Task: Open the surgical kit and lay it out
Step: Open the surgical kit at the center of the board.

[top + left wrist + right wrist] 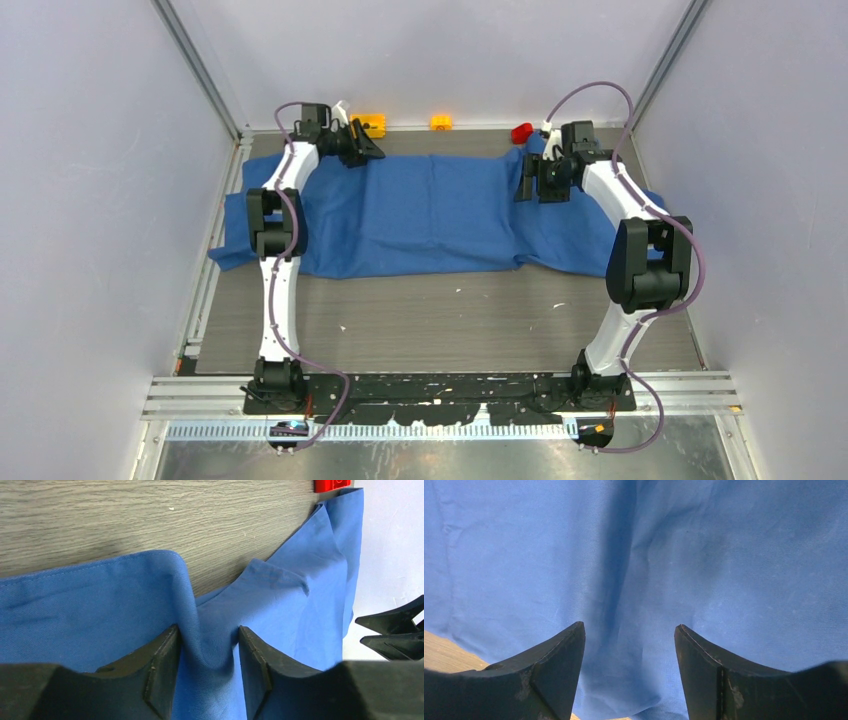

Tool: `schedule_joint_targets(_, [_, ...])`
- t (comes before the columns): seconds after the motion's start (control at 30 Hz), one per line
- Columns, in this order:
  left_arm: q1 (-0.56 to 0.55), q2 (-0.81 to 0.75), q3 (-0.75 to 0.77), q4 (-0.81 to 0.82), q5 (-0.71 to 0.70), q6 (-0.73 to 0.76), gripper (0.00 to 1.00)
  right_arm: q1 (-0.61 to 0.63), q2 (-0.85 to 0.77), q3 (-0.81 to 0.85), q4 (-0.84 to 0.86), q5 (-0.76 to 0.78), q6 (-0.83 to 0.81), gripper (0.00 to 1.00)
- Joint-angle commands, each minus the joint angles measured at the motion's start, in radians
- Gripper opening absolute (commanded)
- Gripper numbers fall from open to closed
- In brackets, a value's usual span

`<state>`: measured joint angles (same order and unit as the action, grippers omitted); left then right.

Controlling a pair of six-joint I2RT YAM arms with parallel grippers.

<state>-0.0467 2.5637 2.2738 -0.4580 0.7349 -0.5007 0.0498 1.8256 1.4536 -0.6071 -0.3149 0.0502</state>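
Of the surgical kit I see only its blue cloth wrap (430,215), spread across the far half of the table with wrinkled edges. My left gripper (362,145) is down on the cloth's far left edge. In the left wrist view its jaws (206,630) stand partly closed, still apart, with a raised fold of blue cloth (210,645) bunched between the fingers. My right gripper (525,185) hangs over the cloth's far right part. In the right wrist view it (629,626) stands open above smooth cloth (724,555), with nothing pinched.
A small red block (521,132) lies at the back wall beside the right gripper, also seen as the red block (332,485) past the cloth's edge. Two orange blocks (372,124) (441,122) sit along the back wall. Bare wood-grain table (450,320) lies nearer the arm bases.
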Motion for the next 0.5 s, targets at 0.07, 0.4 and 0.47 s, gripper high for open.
schedule_joint_targets(0.07, [-0.002,-0.056,0.004,0.016,-0.010,0.033,0.39,-0.005,-0.040,-0.001,0.021,-0.022,-0.013,0.70])
schedule_joint_targets(0.4, [-0.002,-0.118,0.004,0.003,0.001,0.078,0.18,-0.011,-0.042,-0.008,0.021,-0.027,-0.016,0.70])
schedule_joint_targets(0.47, [-0.001,-0.131,0.005,0.003,0.008,0.080,0.14,-0.014,-0.042,-0.007,0.022,-0.028,-0.018,0.70])
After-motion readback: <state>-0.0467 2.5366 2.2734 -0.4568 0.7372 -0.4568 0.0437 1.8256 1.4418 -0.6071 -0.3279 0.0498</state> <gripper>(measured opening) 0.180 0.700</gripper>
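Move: The surgical kit's raised blue crease, close to the far hem, already stands between my left fingertips, its middle about 1 cm below the hand point. From this hand the yellow box lies some 8 cm ahead and about level sideways, and the small yellow block about 8 cm ahead and 18 cm to the right, both some 3 cm lower. From my right hand the crease is roughly 37 cm to the left, 14 cm ahead and 4 cm below. I close my left fingers from about half open until they are nearly shut, pinching the kit's crease between the two tips. As they come together I ease the hand straight up by about 1.5 cm, with hardly any tilt of the wrist. ##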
